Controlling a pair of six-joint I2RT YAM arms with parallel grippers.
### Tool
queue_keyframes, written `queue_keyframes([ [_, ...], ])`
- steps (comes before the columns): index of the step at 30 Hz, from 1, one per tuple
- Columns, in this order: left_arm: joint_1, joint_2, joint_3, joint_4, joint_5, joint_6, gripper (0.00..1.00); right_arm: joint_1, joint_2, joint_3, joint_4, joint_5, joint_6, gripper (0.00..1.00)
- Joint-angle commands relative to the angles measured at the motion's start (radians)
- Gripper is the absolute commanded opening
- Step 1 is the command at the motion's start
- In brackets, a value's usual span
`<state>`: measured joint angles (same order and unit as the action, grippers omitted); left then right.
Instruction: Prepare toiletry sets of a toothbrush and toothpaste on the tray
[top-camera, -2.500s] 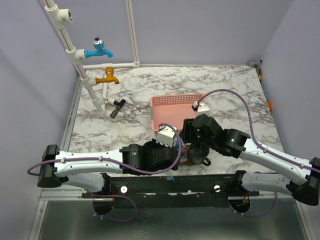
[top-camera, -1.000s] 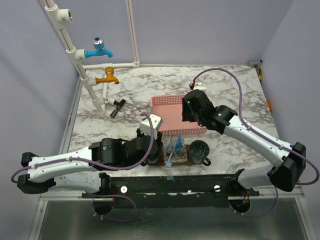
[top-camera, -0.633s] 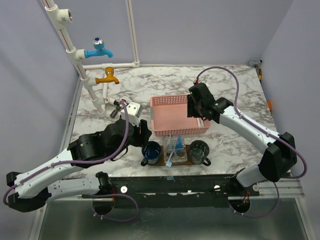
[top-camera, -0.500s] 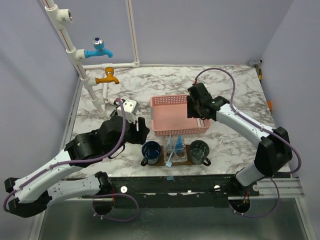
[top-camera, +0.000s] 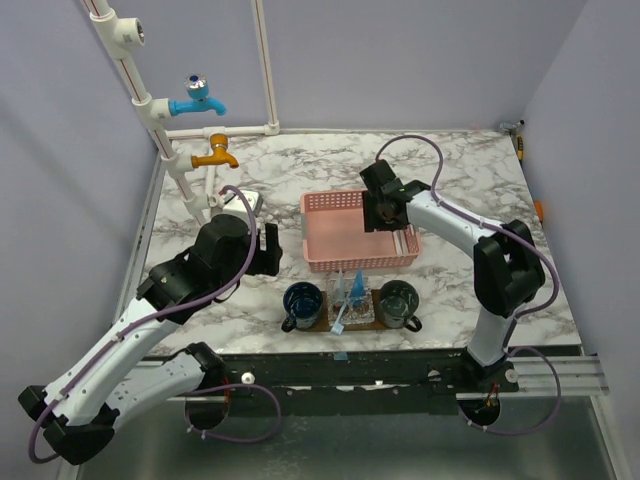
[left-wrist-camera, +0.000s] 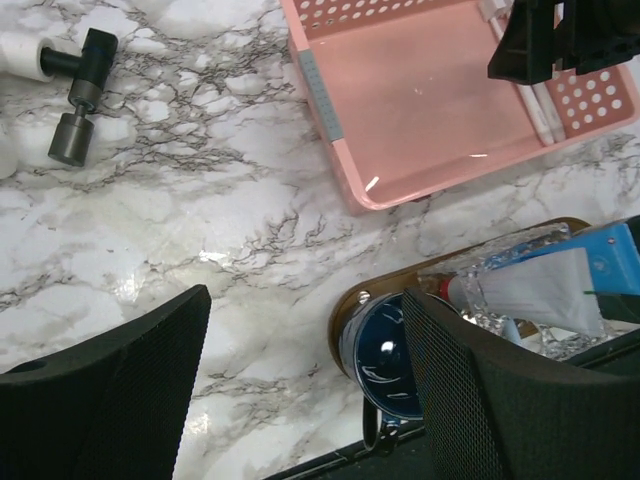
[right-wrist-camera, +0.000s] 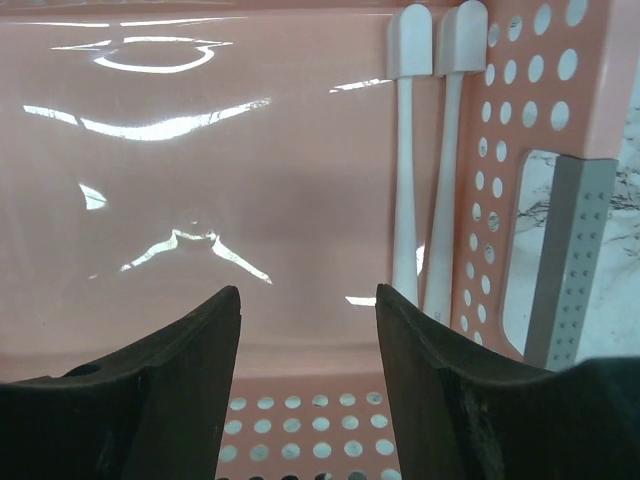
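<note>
The dark wooden tray (left-wrist-camera: 347, 308) lies by the near table edge in front of the pink basket (top-camera: 345, 245). On it stand a dark blue cup (left-wrist-camera: 385, 352), a clear glass (top-camera: 352, 303) and a dark green cup (top-camera: 398, 302). The toothpaste (left-wrist-camera: 530, 302), white with a red cap, rests in the glass. Two white toothbrushes (right-wrist-camera: 405, 150) lie side by side along the basket's right wall. My right gripper (right-wrist-camera: 308, 298) hovers open and empty over the basket floor, left of the brushes. Raised above the marble left of the tray, my left gripper (left-wrist-camera: 305, 298) is open and holds nothing.
White pipes with a blue tap (top-camera: 195, 97) and an orange tap (top-camera: 215, 153) stand at the back left. A black tap is fitted to the pipes near them. A blue tube stands in the glass on the tray.
My left arm drew back to the left and opened. My right arm swung from the tray to the far side, over the basket.
</note>
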<state>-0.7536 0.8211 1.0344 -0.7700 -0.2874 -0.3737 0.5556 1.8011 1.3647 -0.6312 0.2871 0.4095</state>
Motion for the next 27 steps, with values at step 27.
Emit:
queue_keyframes([
  [27, 0.107, -0.022, -0.197, 0.163, 0.118, 0.074, 0.79, -0.090, 0.207, 0.088, 0.029, -0.126, 0.004, 0.82],
])
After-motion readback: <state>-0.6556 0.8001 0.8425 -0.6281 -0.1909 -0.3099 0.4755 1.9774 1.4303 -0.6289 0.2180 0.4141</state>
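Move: The nearer of the two white toothbrushes in the basket lies about 5 cm to the right of the right hand, its middle some 5 cm ahead and 8 cm below. The second toothbrush is 2 cm farther right. On the tray, the dark green mug stands about 14 cm back and 5 cm right of this hand, the clear cup 14 cm back and 5 cm left. From the left hand, the nearer toothbrush is roughly 19 cm ahead, 28 cm right and 24 cm below. Down into the basket by about 5 cm, drifting forward and a little right towards the nearer toothbrush, the right hand tips some 5 degrees steeper and spreads its half-open fingers wide; they haven't closed on the toothbrush. The empty left hand sinks about 5 cm beside the tray, fingers staying open, then holds there. ##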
